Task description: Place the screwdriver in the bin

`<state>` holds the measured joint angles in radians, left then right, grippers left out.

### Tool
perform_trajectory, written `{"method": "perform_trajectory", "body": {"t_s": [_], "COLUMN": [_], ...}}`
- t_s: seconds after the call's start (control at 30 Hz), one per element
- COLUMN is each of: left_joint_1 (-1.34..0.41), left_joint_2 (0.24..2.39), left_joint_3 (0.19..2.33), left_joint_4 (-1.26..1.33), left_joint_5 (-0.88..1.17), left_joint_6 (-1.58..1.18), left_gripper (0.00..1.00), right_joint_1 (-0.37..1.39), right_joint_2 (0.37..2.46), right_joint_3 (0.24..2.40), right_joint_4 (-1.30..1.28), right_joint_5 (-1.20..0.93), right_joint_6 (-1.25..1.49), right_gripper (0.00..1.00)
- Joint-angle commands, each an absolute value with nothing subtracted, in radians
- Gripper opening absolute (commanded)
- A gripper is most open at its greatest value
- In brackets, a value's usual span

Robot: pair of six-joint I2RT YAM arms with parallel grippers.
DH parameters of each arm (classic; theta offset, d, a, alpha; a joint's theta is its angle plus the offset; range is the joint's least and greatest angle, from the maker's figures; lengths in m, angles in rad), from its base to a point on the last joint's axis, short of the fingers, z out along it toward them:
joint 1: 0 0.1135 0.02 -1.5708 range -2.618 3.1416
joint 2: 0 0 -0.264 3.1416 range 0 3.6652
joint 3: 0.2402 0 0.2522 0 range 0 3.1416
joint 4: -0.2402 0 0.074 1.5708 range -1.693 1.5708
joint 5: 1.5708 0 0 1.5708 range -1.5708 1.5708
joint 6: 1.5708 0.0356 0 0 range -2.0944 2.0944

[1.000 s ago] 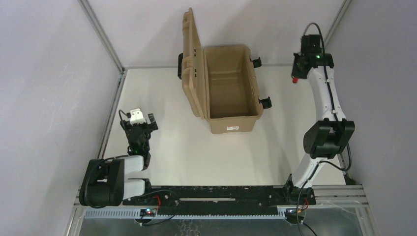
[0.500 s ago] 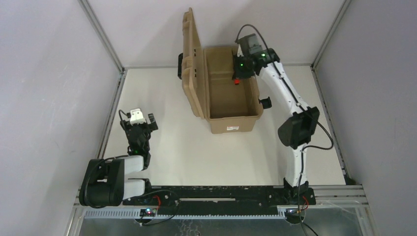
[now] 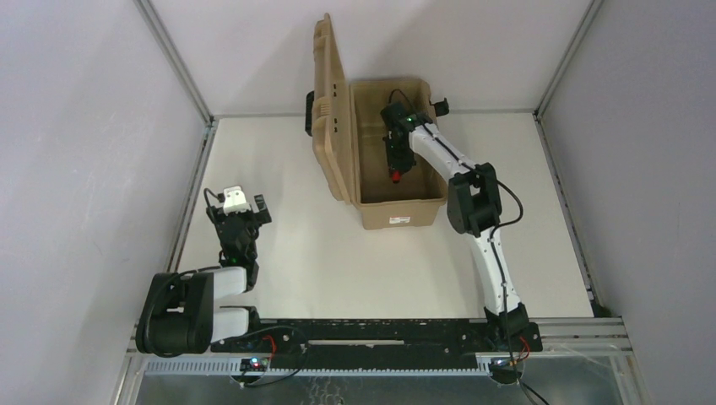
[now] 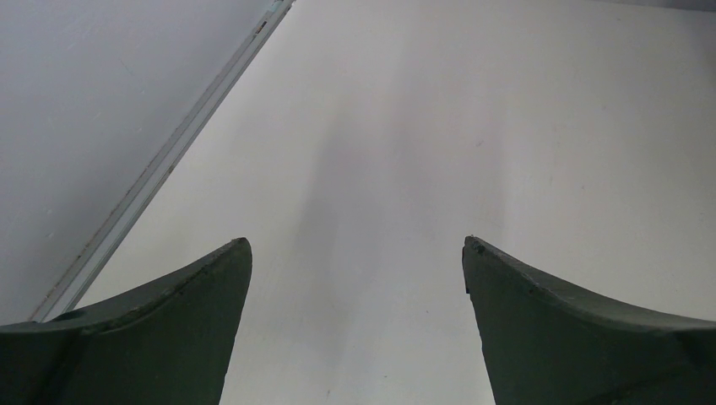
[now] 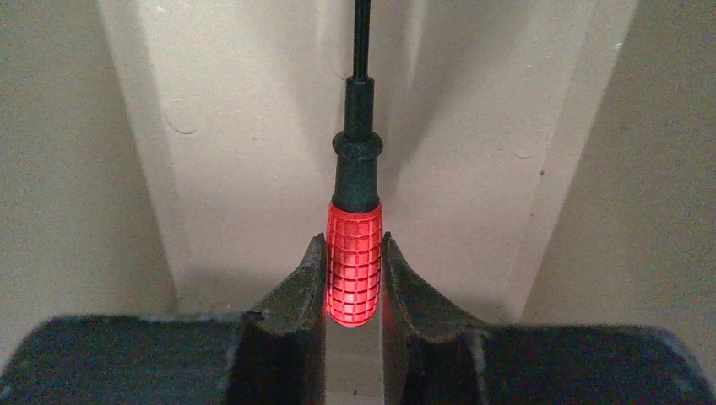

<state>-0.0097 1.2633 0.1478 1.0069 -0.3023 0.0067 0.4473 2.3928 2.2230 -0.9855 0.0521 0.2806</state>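
The tan bin (image 3: 401, 215) stands at the back of the table with its lid (image 3: 329, 101) swung up on the left. My right gripper (image 3: 395, 164) reaches down inside it. The red handle of the screwdriver (image 3: 394, 175) shows at its tip. In the right wrist view both fingertips press on the red ribbed handle of the screwdriver (image 5: 355, 261), so my right gripper (image 5: 355, 240) is shut on it. Its black shaft points away over the bin's tan floor (image 5: 253, 126). My left gripper (image 3: 243, 211) rests at the left, open (image 4: 356, 245), with only bare table between its fingers.
Black latches (image 3: 456, 176) stick out from the bin's right side. A metal rail (image 4: 160, 169) runs along the table's left edge beside the grey wall. The black base bar (image 3: 371, 333) of both arms lies along the near edge.
My right arm has swung left from the back right corner, over the bin's rim, and down into the bin with the screwdriver. The left arm has not moved.
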Motion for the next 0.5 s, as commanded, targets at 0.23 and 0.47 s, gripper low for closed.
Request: {"method": "perform_trajectory", "body": {"t_s": [0.23, 0.47], "left_joint_1": [-0.003, -0.003], "left_joint_2": [1.261, 1.261], "left_joint_3": [0.192, 0.192], "left_joint_4": [1.06, 1.06], "left_joint_5": [-0.295, -0.295], "left_joint_6": [0.006, 0.006], "left_gripper": [1.0, 1.0], "right_joint_1": [0.48, 0.477], "right_joint_2": [2.365, 2.165], "right_joint_3": [2.27, 2.338], "right_joint_4": [-1.007, -1.022], "right_joint_5": [0.134, 0.196], "right_joint_6": [0.291, 0.224], "right_gripper": [0.69, 0.82]}}
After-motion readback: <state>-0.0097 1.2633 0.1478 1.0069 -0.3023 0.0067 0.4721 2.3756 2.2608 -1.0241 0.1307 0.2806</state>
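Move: My right hand already holds the screwdriver by its handle inside the bin, blade pointing forward, with the bin floor about 4 cm straight below. The bin's near wall stands some 12 cm back from my hand, its right wall about 8 cm to the right, and the open lid roughly 13 cm to the left, with its middle about 20 cm higher. From my left hand, that spot of floor lies about 12 cm ahead, 35 cm to the right and 8 cm lower. I lower my right hand the last 2.5 cm or so to the bin floor, spreading my fingers from their pinch on the red handle until they are nearly wide open. Freed of the screwdriver, I turn back and rise some 4.5 cm, fingers still pointing steeply down. ##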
